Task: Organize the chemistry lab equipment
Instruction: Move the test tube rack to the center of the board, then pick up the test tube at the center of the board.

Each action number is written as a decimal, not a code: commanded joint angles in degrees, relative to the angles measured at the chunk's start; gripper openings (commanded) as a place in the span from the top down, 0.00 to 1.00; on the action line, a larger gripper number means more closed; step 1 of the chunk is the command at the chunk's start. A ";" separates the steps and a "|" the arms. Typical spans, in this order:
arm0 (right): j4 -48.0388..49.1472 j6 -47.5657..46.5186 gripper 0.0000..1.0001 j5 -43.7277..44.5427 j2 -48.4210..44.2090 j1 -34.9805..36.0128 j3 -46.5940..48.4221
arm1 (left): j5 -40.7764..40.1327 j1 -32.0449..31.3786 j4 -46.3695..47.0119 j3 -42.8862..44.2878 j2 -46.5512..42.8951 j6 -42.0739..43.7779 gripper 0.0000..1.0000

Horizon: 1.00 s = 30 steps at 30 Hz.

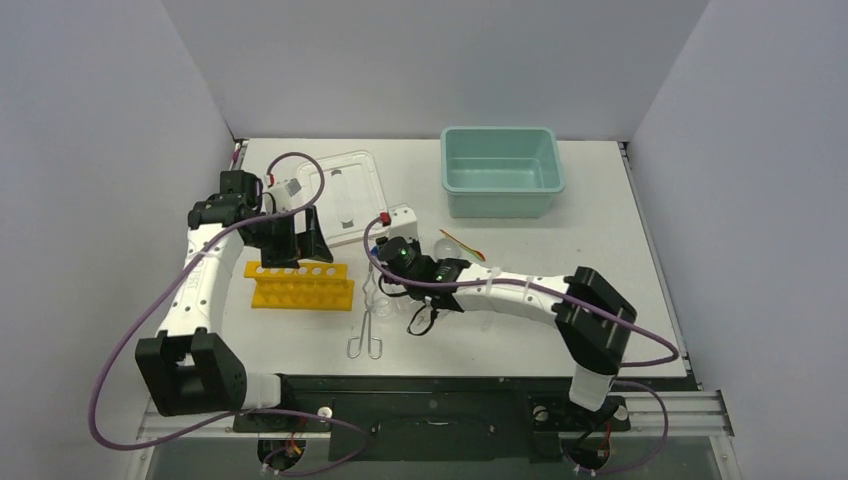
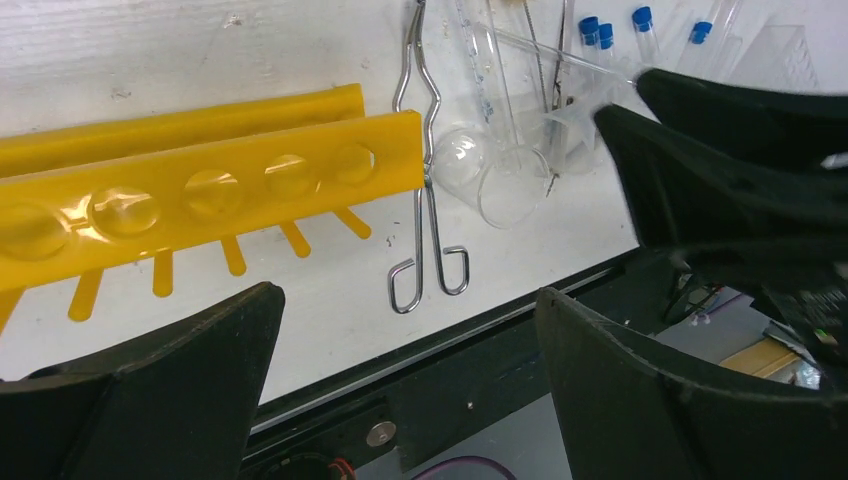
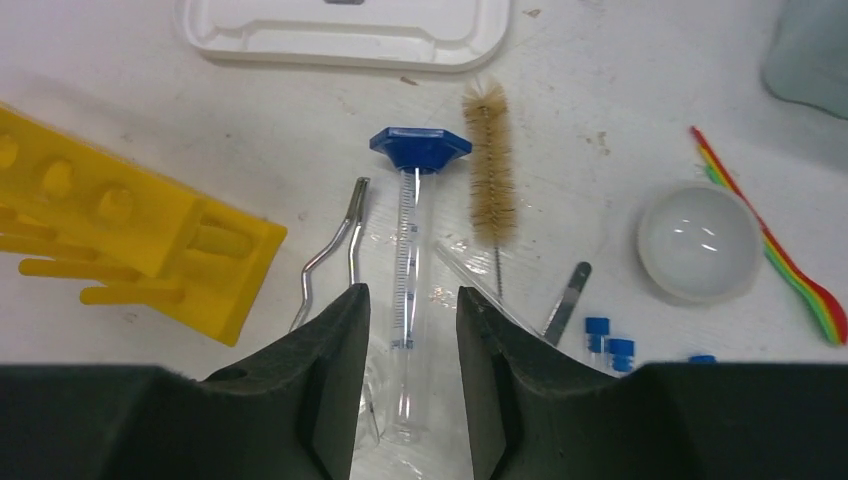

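A clear graduated tube with a blue base (image 3: pixel 409 240) lies on the table. My right gripper (image 3: pixel 408 295) hovers well above it, open. Beside it lie the metal tongs (image 3: pixel 328 250), a tan-bristled brush (image 3: pixel 490 185), blue-capped vials (image 3: pixel 606 340) and a round dish (image 3: pixel 700 242). The yellow holed rack (image 1: pixel 300 285) stands at the left. My left gripper (image 1: pixel 300 243) hovers above it, wide open and empty (image 2: pixel 410 310). The left wrist view also shows the rack (image 2: pixel 200 190), the tongs (image 2: pixel 428 200) and a glass beaker (image 2: pixel 512 190).
A teal tub (image 1: pixel 500 170) sits at the back right and a white lid (image 1: pixel 340 190) at the back left. A metal spatula (image 3: pixel 567 298) and a striped coloured strip (image 3: pixel 790 262) lie near the dish. The table's near edge (image 2: pixel 480 320) runs just beyond the tongs' loops.
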 commanded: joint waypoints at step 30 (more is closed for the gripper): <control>0.41 -0.47 0.69 -16.31 10.23 -10.78 3.96 | -12.31 8.49 -6.83 7.41 -2.77 13.50 0.03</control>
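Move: The yellow test tube rack's middle is about 5 cm ahead of the left hand, 6 cm to its left and 12 cm below. From that hand, the metal tongs are some 11 cm right, and the white tray 27 cm ahead and 6 cm right. The graduated cylinder is roughly 5 cm ahead, 2 cm left and 12 cm below the right hand, with the bottle brush 5 cm beyond and 4 cm right of the cylinder. Rising 2 cm or so first, the left hand, already free of the rack and wide open, then swings about 8 cm left above it, its fingers rolling to point more nearly straight down. The right hand sinks about 10 cm towards the middle of the graduated cylinder, tipping its partly open fingers further down, and ends with a short push forward; whether it touches the cylinder can't be seen. ##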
